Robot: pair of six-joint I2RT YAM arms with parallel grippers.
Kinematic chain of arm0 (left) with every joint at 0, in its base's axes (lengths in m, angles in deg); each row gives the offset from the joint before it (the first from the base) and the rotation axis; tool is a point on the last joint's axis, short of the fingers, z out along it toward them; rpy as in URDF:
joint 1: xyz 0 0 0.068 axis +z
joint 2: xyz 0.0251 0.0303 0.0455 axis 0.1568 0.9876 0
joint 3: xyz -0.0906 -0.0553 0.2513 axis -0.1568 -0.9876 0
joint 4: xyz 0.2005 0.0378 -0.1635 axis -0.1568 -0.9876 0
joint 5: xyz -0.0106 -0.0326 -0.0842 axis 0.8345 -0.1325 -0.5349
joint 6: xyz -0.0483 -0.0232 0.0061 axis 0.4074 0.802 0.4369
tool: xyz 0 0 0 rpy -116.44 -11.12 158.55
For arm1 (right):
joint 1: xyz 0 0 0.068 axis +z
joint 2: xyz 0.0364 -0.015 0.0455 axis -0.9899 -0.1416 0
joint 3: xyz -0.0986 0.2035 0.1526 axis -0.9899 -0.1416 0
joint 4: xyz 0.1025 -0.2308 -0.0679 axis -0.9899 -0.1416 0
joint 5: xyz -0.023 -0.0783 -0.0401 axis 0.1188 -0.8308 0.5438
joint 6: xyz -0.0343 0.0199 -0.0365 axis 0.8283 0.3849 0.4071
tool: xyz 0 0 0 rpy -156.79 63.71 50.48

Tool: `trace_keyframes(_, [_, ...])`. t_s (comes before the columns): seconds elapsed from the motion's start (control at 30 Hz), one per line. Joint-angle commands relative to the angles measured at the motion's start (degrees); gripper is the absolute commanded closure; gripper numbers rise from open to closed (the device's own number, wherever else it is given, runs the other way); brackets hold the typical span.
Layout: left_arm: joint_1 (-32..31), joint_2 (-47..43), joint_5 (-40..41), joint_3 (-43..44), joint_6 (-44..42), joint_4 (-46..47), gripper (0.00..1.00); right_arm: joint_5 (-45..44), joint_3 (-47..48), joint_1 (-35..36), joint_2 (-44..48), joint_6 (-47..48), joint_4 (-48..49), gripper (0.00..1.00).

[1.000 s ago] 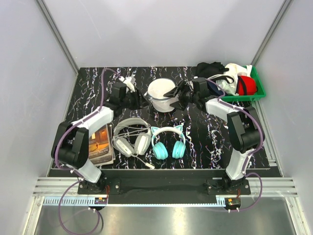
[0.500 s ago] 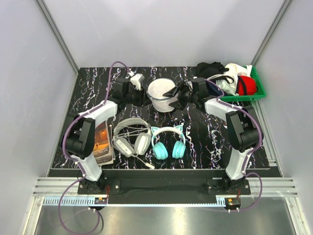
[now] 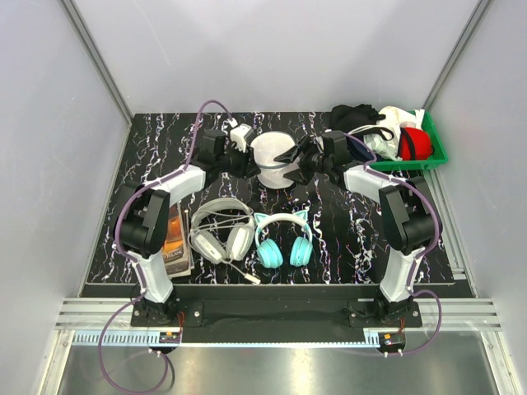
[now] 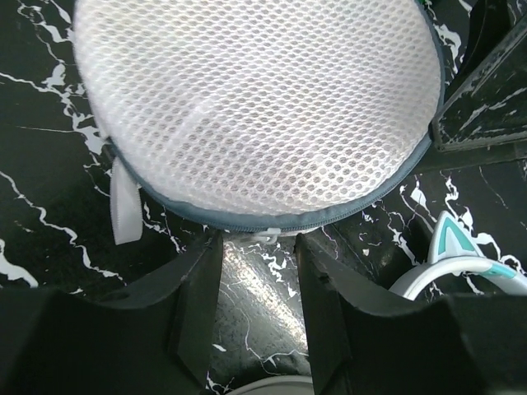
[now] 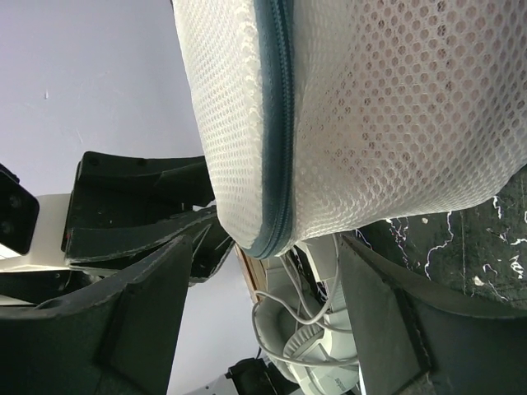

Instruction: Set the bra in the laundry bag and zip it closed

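The laundry bag [image 3: 270, 156], a white mesh dome with a grey zipper rim, sits at the back middle of the table. My right gripper [image 3: 295, 159] is wide open around its right edge, one finger over the dome and one under it; the rim [image 5: 276, 164] runs down between the fingers. My left gripper [image 3: 244, 160] is at the bag's left side, open with nothing between the fingers. In the left wrist view the white zipper pull [image 4: 265, 237] lies just beyond its fingertips [image 4: 216, 247], on the rim of the bag [image 4: 255, 107]. The bra is hidden.
White-grey headphones [image 3: 221, 232] and teal cat-ear headphones [image 3: 284, 239] lie in front of the bag. A book [image 3: 171, 234] lies by the left arm. A green bin [image 3: 438, 148] with red and black garments stands at the back right.
My left arm has swung right and back, up to the bag's left side, and its jaws have narrowed slightly. The right gripper and the bag have stayed put.
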Motion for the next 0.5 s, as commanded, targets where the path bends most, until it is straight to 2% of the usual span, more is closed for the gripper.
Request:
trace_keyframes(0.0, [-1.0,1.3,1.3,3.1,-2.9,5.2,0.57,0.2,3.2,0.8,-0.7,-0.5,2.1,0.22])
trace_keyframes(0.23, [-1.6,2.7,4.6,4.8,-3.0,7.0,0.86,-0.9,4.3,1.6,-1.7,-0.8,0.8,0.23])
trace_keyframes(0.3, [-1.6,3.0,5.2,5.3,-3.0,6.1,1.00,-2.9,4.6,2.2,-1.7,-1.7,0.2,0.23])
trace_keyframes(0.47, [-2.3,1.8,3.6,3.7,-0.2,6.8,1.00,-8.3,4.9,4.0,-1.9,-5.5,-1.0,0.24])
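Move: The zipper pull of the laundry bag hangs just beyond the left hand's open fingertips, about 2 cm ahead and 2 cm to the right, nearly level; the bag's middle is some 5 cm ahead and 5 cm right, slightly lower. The cat-ear headphones lie on the table about 19 cm back and 7 cm right, the white headset 16 cm back and 9 cm left. From the right hand the pull is about 6 cm left and 1 cm ahead, the bag's middle 4 cm ahead and 3 cm left. The left hand eases about 2 cm forward and 1 cm to the right, dipping slightly and coming level again, while its half-open fingers shut fully and pinch the zipper pull at the front of the bag's rim. Meanwhile the right hand, jaws still wide open around the bag's right side by the zipped rim, creeps some 1.5 cm to the left, farther onto the bag towards the left hand, without turning its wrist. ##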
